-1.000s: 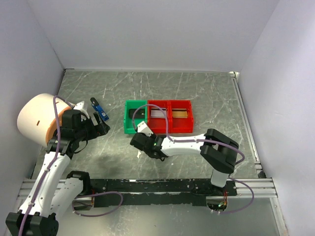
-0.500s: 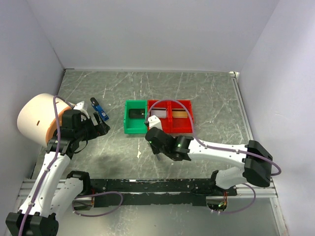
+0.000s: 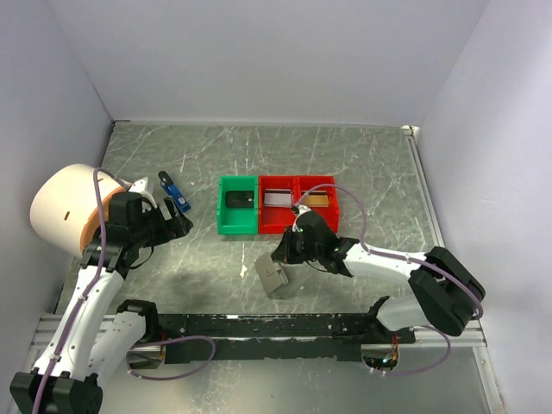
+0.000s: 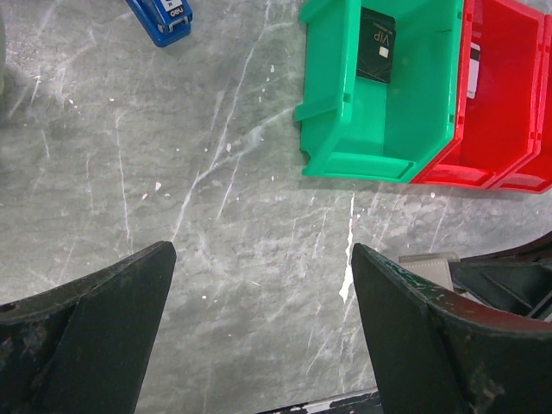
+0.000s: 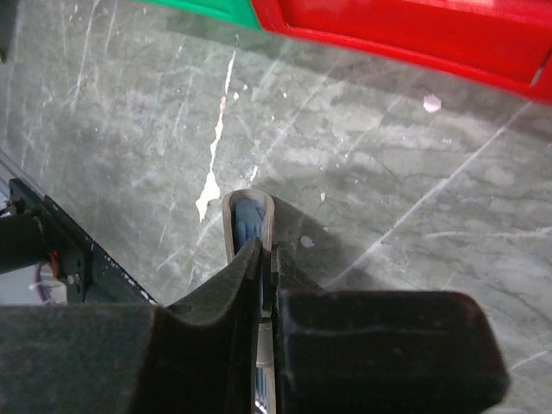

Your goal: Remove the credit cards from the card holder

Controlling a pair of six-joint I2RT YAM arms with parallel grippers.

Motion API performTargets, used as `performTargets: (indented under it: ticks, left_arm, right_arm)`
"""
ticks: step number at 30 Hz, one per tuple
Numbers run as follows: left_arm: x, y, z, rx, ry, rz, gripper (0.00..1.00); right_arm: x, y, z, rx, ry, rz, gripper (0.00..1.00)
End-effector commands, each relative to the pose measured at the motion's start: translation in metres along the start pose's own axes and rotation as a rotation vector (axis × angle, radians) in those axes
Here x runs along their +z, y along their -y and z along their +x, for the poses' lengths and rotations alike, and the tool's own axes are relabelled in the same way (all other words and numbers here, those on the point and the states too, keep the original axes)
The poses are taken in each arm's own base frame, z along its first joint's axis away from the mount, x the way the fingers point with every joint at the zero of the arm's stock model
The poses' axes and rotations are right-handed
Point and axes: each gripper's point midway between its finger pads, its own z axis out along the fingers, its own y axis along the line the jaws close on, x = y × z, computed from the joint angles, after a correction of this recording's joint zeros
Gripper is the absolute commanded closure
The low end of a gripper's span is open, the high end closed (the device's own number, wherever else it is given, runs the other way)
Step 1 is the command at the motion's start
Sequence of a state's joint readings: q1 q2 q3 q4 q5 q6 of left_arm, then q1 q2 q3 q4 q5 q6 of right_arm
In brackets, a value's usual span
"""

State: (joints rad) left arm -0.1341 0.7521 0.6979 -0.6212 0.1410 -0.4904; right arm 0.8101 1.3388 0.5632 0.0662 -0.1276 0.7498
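Observation:
The card holder (image 3: 272, 278), grey and folded, shows near the table's front edge. My right gripper (image 3: 285, 256) is shut on it. In the right wrist view, the right gripper (image 5: 266, 247) pinches the card holder (image 5: 248, 216) edge-on, with its pale blue lining showing inside the fold. A black card (image 3: 238, 198) lies in the green tray (image 3: 238, 226). A pale card (image 3: 278, 197) and a gold card (image 3: 317, 199) lie in the red trays (image 3: 297, 226). My left gripper (image 4: 263, 252) hangs open over bare table at the left, apart from the holder (image 4: 429, 262).
A small blue-and-black gadget (image 3: 175, 195) lies left of the green tray (image 4: 379, 121). A large white and orange cylinder (image 3: 67, 209) stands at the far left, beside the left arm. White walls close in the table, and a black rail (image 3: 285, 326) runs along its near edge.
The right arm turned its gripper in front of the trays. Its jaws closed on the card holder. The left arm stayed still.

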Motion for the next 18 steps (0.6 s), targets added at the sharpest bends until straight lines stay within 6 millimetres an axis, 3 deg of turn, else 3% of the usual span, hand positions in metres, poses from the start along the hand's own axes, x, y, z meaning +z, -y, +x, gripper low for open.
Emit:
performTargets:
  ticks: [1,8,13,18]
  left_arm:
    - [-0.002,0.007,-0.007,0.013,0.015,0.026,0.05]
    - [0.002,0.011,-0.003,0.023,-0.013,0.051,0.05]
    - [0.005,0.012,-0.001,0.029,-0.028,0.063,0.05]
    - [0.009,0.015,0.003,0.035,-0.059,0.082,0.05]
  right_arm:
    - [0.002,0.001,0.011,0.097,-0.021,-0.054,0.91]
    - [-0.017,0.027,0.005,0.046,0.024,0.1,0.6]
    - [-0.038,0.033,0.002,0.026,0.057,0.138,0.54]
    - [-0.044,0.04,0.001,0.079,0.092,0.171,0.5]
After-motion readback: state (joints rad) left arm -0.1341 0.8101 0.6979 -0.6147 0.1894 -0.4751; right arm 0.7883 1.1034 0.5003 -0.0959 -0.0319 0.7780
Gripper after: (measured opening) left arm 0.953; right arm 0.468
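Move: The card holder stands edge-on, still pinched by the right gripper, its middle about 4 cm back, 1 cm left and 3 cm below the fingertips. Ahead of this hand, all roughly 4 cm lower, are the near red box 14 cm straight out, the green box 14 cm out and 10 cm left, and the far red box 14 cm out and 10 cm right. From the left hand the card holder is some 26 cm right, 8 cm back and 13 cm down. Sink the right gripper about 1.5 cm towards the table with the card holder, spreading the fingers as you go to roughly half open so they let go of it. Then slide off to the right, some 4 cm in all, rising clear of the holder by about 3 cm while the wrist keeps nearly the same tilt. ##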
